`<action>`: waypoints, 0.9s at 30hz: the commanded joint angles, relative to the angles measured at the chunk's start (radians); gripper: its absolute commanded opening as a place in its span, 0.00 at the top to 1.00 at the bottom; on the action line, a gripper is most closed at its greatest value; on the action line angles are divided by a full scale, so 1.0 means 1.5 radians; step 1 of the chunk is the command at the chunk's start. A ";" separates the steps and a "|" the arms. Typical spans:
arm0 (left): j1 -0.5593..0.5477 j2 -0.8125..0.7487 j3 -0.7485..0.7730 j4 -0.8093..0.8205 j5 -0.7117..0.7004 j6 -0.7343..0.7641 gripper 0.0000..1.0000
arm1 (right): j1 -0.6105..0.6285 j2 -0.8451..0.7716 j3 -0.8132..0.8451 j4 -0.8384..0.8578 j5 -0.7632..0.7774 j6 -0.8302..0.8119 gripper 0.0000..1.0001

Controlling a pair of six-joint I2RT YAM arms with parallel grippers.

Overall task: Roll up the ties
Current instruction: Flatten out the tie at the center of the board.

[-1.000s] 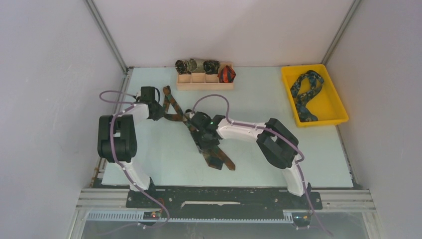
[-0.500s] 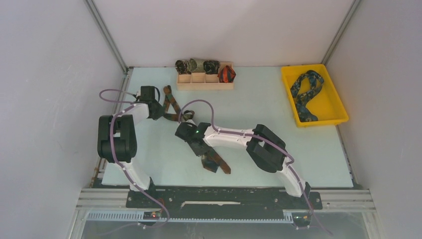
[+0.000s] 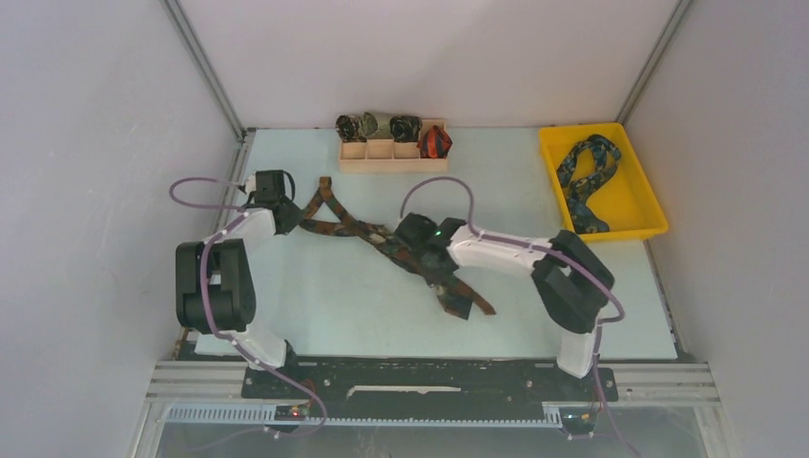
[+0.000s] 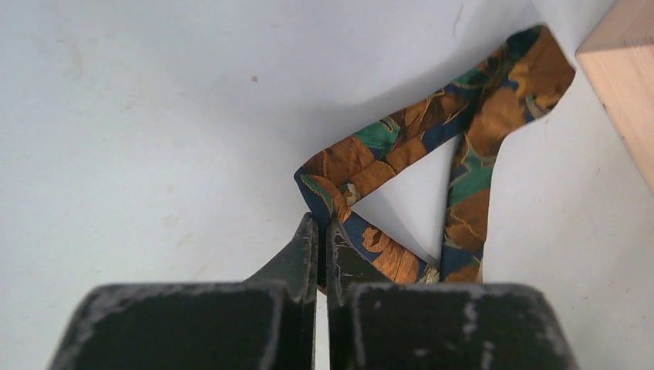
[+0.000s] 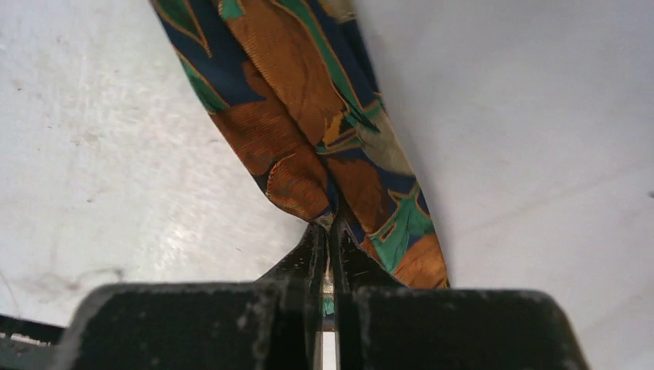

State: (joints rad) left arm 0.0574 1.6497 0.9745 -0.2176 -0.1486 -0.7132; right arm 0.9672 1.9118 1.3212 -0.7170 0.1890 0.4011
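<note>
A brown-orange-green tie (image 3: 358,229) lies across the middle of the table, drawn out between my two grippers. My left gripper (image 3: 289,217) is shut on its narrow part, and beyond it the fabric folds up into a peak (image 3: 324,184). In the left wrist view the left gripper (image 4: 321,231) pinches the tie (image 4: 401,142) at a fold. My right gripper (image 3: 412,244) is shut on the wider part, and the broad end (image 3: 463,298) trails toward the near right. The right wrist view shows the right gripper (image 5: 329,235) clamped on bunched tie fabric (image 5: 297,100).
A wooden divided box (image 3: 393,163) at the back holds several rolled ties, one of them red-orange (image 3: 435,143); its corner (image 4: 621,77) shows in the left wrist view. A yellow tray (image 3: 641,205) at the back right holds a loose navy and teal tie (image 3: 584,181).
Both grippers have closed on the tie. My right arm swung right and pulled the tie out straighter, while my left gripper drew back a little to the left.
</note>
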 commanded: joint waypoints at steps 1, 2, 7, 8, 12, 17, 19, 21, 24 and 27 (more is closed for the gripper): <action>0.021 -0.063 -0.019 0.028 -0.048 0.007 1.00 | -0.042 -0.128 -0.013 -0.013 -0.024 -0.024 1.00; 0.023 -0.072 -0.025 0.031 -0.053 0.005 1.00 | -0.048 -0.140 -0.015 -0.017 -0.028 -0.026 1.00; 0.026 -0.118 -0.053 0.035 -0.090 0.000 1.00 | -0.081 -0.157 -0.037 -0.030 -0.037 -0.036 1.00; 0.026 -0.129 -0.060 0.036 -0.100 0.000 1.00 | -0.089 -0.157 -0.045 -0.028 -0.038 -0.037 1.00; 0.028 -0.172 -0.096 0.035 -0.132 -0.003 1.00 | -0.096 -0.133 -0.071 -0.026 -0.041 -0.047 1.00; 0.038 -0.232 -0.162 0.049 -0.185 -0.027 1.00 | -0.105 -0.109 -0.099 -0.019 -0.025 -0.036 1.00; 0.045 -0.247 -0.184 0.048 -0.195 -0.038 0.99 | -0.116 -0.115 -0.105 -0.010 -0.030 -0.028 1.00; 0.051 -0.259 -0.206 0.054 -0.199 -0.055 0.91 | -0.121 -0.124 -0.105 0.001 -0.029 -0.029 1.00; 0.062 -0.282 -0.236 0.073 -0.184 -0.072 0.52 | -0.122 -0.138 -0.105 0.007 -0.033 -0.038 1.00; 0.068 -0.332 -0.252 0.047 -0.205 -0.089 0.22 | -0.115 -0.136 -0.108 0.001 -0.030 -0.041 1.00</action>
State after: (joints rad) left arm 0.1394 1.2575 0.6155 -0.1635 -0.3847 -0.7906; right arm 0.7898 1.7500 1.1599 -0.7235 0.1276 0.3500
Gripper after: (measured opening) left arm 0.624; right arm 0.019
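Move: Open board, where the left hand takes its pinched strand, lies about 9 cm back, 6 cm left and 3 cm below it; the tie's far fold is 10 cm ahead and 6 cm right, the wooden tray's middle 19 cm ahead and 22 cm right. The right hand, pinching the tie near its tails, has its open spot 7 cm to the right; from this hand the wide tip lies 7 cm back and 5 cm right, the narrow tip 8 cm back and 13 cm right. Drawing the tie taut between them, the left hand carries its pinched strand back about 9 cm and left 6 cm, arching up some 3 cm then sinking, turning counter-clockwise roughly 15 degrees, and opens to let go at the end. Keeping its pinch, the right hand lifts some 7 cm while easing slightly forward, then swings right and lowers, ending about 7 cm to the right near the board. ##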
